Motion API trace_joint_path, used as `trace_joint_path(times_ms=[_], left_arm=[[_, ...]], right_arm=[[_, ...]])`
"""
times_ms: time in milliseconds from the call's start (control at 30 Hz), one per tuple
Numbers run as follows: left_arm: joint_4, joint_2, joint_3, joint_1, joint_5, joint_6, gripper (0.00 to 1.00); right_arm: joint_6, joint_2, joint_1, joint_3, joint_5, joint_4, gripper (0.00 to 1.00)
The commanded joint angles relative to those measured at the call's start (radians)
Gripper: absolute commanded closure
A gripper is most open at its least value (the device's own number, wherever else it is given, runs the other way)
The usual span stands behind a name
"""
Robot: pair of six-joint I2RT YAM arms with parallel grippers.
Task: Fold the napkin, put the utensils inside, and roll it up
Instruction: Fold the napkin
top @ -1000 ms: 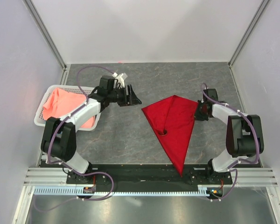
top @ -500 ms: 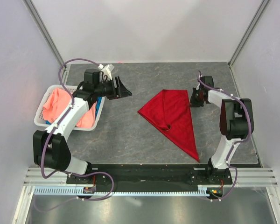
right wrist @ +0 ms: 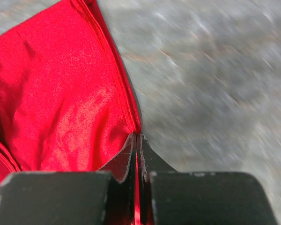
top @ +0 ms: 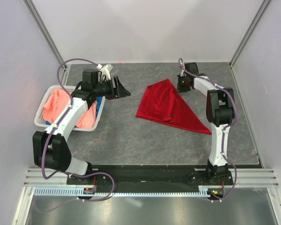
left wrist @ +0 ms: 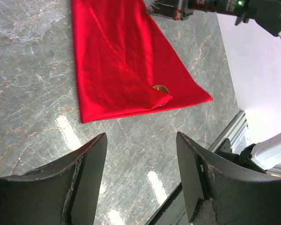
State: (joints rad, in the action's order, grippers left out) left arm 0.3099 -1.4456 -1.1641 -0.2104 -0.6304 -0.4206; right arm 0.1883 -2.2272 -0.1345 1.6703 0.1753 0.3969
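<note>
The deep red napkin (top: 166,105) lies folded in a triangle on the grey table, its long tip pointing right. My right gripper (top: 180,84) is at the napkin's far corner and is shut on the napkin's edge (right wrist: 126,108), with cloth pinched between the fingers (right wrist: 137,138). Only the spoon's copper bowl (left wrist: 160,88) peeks out from under a fold of the napkin (left wrist: 117,61); its handle is hidden. My left gripper (top: 123,90) hovers open left of the napkin, nothing between its fingers (left wrist: 140,138).
A white basket (top: 40,119) stands at the left with a salmon-pink cloth (top: 56,105) and a blue cloth (top: 99,103) in it. The table's metal rail runs along the near edge (top: 145,180). Walls close in both sides.
My right gripper has dragged the napkin's corner toward the back and left, so the cloth swung and its long tip now points right. The left arm drew back toward the basket.
</note>
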Motion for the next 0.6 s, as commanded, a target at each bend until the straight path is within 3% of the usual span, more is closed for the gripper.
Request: trace_joint_path(times_ms=[0,100,200,233,333,433,533,567], left_arm=[[0.011,0.005,-0.042,0.011,-0.012,0.046,0.32],[0.02,0.005,-0.052,0.011,-0.002,0.049,0.32],[0.029,-0.005,-0.083,0.011,0.005,0.043,0.31],[0.032,-0.01,-0.101,0.011,0.006,0.039,0.31],[0.04,-0.027,-0.129,0.011,0.026,0.04,0.3],[0.049,-0.027,-0.121,0.011,0.049,0.054,0.29],[0.052,-0.012,-0.091,0.012,0.089,0.071,0.29],[0.057,-0.01,-0.088,0.013,0.095,0.077,0.29]], right_arm=[[-0.044,-0.139,-0.063,0.086,-0.005,0.083,0.98],[-0.038,-0.16,-0.074,0.14,0.0,0.089,0.96],[-0.016,-0.125,-0.077,0.184,0.0,0.1,0.74],[-0.009,-0.1,-0.076,0.19,-0.014,0.103,0.58],[0.025,0.055,-0.07,0.178,-0.089,0.105,0.42],[0.091,0.251,-0.037,0.109,-0.2,0.105,0.35],[0.215,0.449,0.036,-0.07,-0.209,0.105,0.34],[0.264,0.495,0.058,-0.198,-0.192,0.102,0.34]])
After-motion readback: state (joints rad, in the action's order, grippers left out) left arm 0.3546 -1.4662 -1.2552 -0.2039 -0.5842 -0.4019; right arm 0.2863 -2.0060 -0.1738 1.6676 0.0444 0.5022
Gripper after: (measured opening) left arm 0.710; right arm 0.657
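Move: Between the right fingertips, still pinched, is the napkin's right-hand edge, right down at table height. From this hand the napkin's far corner lies about 6 cm ahead and 5 cm left, the ladle's bowl some 17 cm back and 4 cm left, and the napkin's near right corner roughly 25 cm back and 17 cm right. For the left hand, the pinched edge is about 16 cm ahead, 26 cm right and 21 cm below. Dragging the pinched edge on low over the table, the right hand goes about 4 cm left and 2 cm forward, slowing as its fingers open and let go of the cloth. It then pulls up clear of the napkin by some 9 cm, swinging back and right by 3 to 4 cm, fingers wide and the wrist turning slightly clockwise. ##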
